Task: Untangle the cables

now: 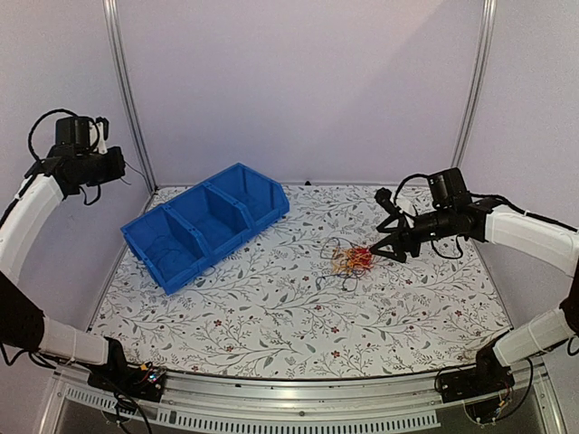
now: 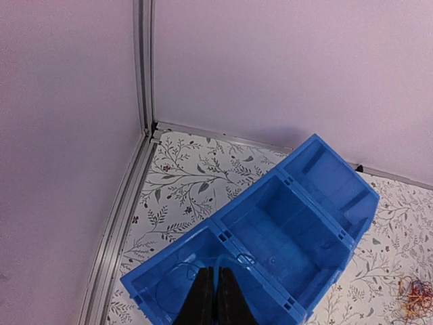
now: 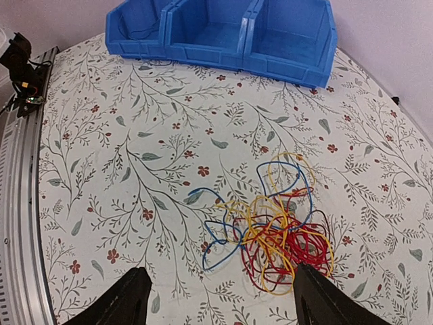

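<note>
The cables lie in one tangled bundle of red, yellow and blue wires on the flowered table, also seen in the top view. My right gripper is open wide well above and beside the bundle, one finger on each side; in the top view the right gripper is at the bundle's right edge. My left gripper is shut high over the blue bin, with a thin blue cable coming out from between its fingertips. Another thin wire loop lies in the bin's nearest compartment.
The blue three-compartment bin stands at the table's back left, angled. Metal frame posts rise at both back corners, and purple walls close the back and sides. A metal rail runs along the near edge.
</note>
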### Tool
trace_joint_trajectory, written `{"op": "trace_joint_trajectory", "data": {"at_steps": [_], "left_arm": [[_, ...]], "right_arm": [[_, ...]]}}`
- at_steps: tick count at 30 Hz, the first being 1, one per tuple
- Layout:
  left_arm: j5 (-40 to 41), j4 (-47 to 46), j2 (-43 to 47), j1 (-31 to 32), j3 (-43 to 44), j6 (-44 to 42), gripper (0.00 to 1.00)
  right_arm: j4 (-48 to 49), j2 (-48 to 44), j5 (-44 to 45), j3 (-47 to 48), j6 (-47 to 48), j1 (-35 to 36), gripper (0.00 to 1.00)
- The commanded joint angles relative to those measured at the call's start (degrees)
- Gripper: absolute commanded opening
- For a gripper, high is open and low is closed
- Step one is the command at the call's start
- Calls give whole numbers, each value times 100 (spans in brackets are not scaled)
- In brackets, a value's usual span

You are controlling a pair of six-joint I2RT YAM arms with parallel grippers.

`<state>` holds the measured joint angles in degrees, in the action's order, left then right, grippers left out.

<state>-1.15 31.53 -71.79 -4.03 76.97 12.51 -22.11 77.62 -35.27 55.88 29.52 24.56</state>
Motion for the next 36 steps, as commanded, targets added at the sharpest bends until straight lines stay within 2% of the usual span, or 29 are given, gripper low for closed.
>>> {"op": "trace_joint_trajectory", "data": {"at_steps": [1,6,10,22,23,26,28,33,36], "left_arm": [[-34,158,64,-31,-524,224,0],[-173,222,-1,120,-1196,741,0],[-170,-84,-177,313,-1665,891,0],[-104,-266,-1368,386,-1768,861,1],[-144,-266,-1400,387,-1780,848,5],[-159,-215,-1345,445,-1765,811,25],[41,-105,-1165,520,-1702,804,33],[297,-36,-569,579,-1659,852,39],[321,126,-408,850,-1575,780,40]], "right_arm": [[473,-58,169,-440,114,-419,77],[541,-55,306,-437,120,-531,77],[567,17,450,-431,200,-531,77],[583,66,525,-507,316,-530,77],[587,61,522,-508,318,-530,77],[585,58,491,-508,319,-526,77],[587,66,477,-508,318,-531,77],[557,140,469,-467,349,-530,77],[537,189,502,-452,378,-530,77]]}}
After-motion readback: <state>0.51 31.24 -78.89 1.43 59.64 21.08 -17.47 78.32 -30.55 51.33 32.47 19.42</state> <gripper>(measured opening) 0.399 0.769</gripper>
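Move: The near compartment of the blue bin, where a blue cable already lies, is about 28 cm below the left hand, some 5 cm to its right and 2 cm ahead; the left fingers hold another blue cable. The middle compartment is about 10 cm ahead and 17 cm right. From the open right hand, the cable pile lies roughly 8 cm ahead, 7 cm left and 18 cm below. The held blue cable is carried down into the bin's near compartment: the left hand sinks some 22 cm, drifts slightly right and tips its fingers about 30 degrees further down, opens at the bottom to let go, then lifts about 4 cm. The right hand, still open and empty, shifts roughly 4 cm right, a little forward and down, then holds beside the pile. ##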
